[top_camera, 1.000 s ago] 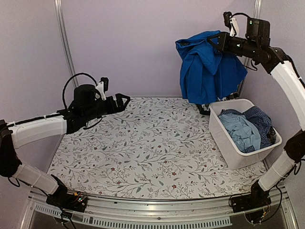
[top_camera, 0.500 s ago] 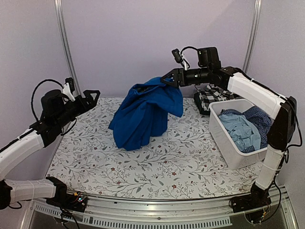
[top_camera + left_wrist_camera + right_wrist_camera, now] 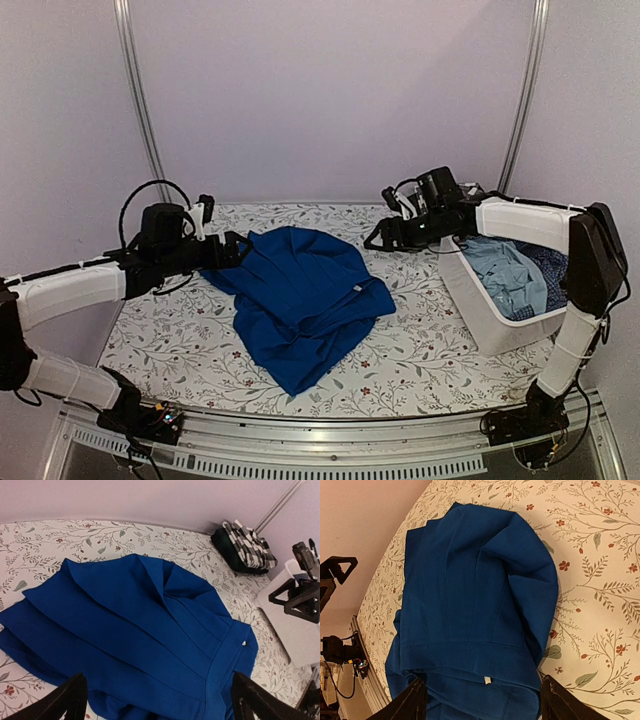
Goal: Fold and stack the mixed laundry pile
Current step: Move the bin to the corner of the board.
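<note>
A royal blue garment (image 3: 300,300) lies crumpled and partly spread on the middle of the patterned table cover (image 3: 430,350). My left gripper (image 3: 232,250) hovers open at its left edge, and in the left wrist view the blue cloth (image 3: 140,625) fills the space under the wide-apart fingers (image 3: 70,702). My right gripper (image 3: 378,238) is open just off the garment's right side, holding nothing. Its wrist view shows the blue cloth (image 3: 475,595) below the spread fingers (image 3: 560,702). A pale blue garment (image 3: 505,275) and a dark blue check one (image 3: 552,262) lie in the tub.
A white plastic tub (image 3: 490,325) stands at the right side of the table. A black-and-white plaid garment (image 3: 245,545) lies at the back right corner behind the tub. A purple wall closes the back.
The right arm carried the royal blue garment from above the tub leftward and down onto the table, then opened and let it go. The left arm swung in to the garment's left edge.
</note>
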Controlling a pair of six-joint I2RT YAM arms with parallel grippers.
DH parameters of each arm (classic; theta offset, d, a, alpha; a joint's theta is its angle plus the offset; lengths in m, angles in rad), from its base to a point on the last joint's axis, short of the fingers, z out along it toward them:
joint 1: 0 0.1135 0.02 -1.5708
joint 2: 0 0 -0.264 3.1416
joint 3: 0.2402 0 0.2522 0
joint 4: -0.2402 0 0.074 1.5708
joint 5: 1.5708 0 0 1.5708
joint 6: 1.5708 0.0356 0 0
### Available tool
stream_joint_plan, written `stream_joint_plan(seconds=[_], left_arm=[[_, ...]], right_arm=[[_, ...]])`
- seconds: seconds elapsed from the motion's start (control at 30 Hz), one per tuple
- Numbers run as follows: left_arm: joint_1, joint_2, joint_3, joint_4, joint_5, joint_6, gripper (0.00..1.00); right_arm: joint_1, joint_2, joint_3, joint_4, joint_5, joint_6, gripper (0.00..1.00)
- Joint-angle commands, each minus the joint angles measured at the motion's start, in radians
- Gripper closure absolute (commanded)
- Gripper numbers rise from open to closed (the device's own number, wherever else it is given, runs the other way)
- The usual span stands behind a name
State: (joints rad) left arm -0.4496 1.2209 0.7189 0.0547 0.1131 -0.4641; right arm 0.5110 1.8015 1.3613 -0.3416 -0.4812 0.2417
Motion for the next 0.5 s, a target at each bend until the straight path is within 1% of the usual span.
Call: stream_joint_plan(seconds=[0.0,0.13,0.23,0.33,0.4,0.47], left_arm=[[-0.094,0.105,0.075,-0.046,0.01,0.079,0.0],[-0.185,0.242,0.14,-0.052,0.005,0.115,0.0],[-0.266,0.342,0.207,-0.113,-0.008,0.146,0.0],[-0.343,0.425,0.272,-0.173,-0.059,0.198,0.0],[-0.367,0.48,0.301,-0.212,-0.087,0.218,0.0],[-0.379,0.529,0.323,-0.249,-0.109,0.232,0.0]], right_arm=[[0.029,-0.04,-0.129,0.071,0.029,0.076,0.23],[0.007,-0.014,-0.203,0.11,0.061,0.094,0.23],[-0.04,-0.004,-0.249,0.128,0.051,0.085,0.23],[-0.081,-0.024,-0.292,0.128,0.06,0.062,0.23],[-0.122,-0.045,-0.316,0.127,0.058,0.037,0.23],[-0.188,-0.053,-0.335,0.123,0.05,0.017,0.23]])
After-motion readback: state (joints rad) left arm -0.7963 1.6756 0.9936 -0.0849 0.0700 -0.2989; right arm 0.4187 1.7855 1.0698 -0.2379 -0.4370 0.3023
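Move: Lying flat some 17 cm below the left hand, the blue garment has its middle about 13 cm to that hand's right and level with it in reach. Its white tag is about 24 cm right and 6 cm ahead. From the right hand, the garment's right-hand corner is some 15 cm below and 3 cm back; the white bin's middle is about 28 cm right, 6 cm back and 9 cm down, and the checked cloth is 20 cm ahead and 16 cm right. Sweeping right and down over the blue garment, the left hand travels about 14 cm sideways and 9 cm lower, easing back 4 cm as its wrist rolls left side up and swings some 20 degrees clockwise. The right hand sinks about 9 cm towards the garment's right-hand corner, first drawing back a little, then sliding 6 cm right while the fingers tip down slightly. Both grippers stay open and touch nothing yet. ##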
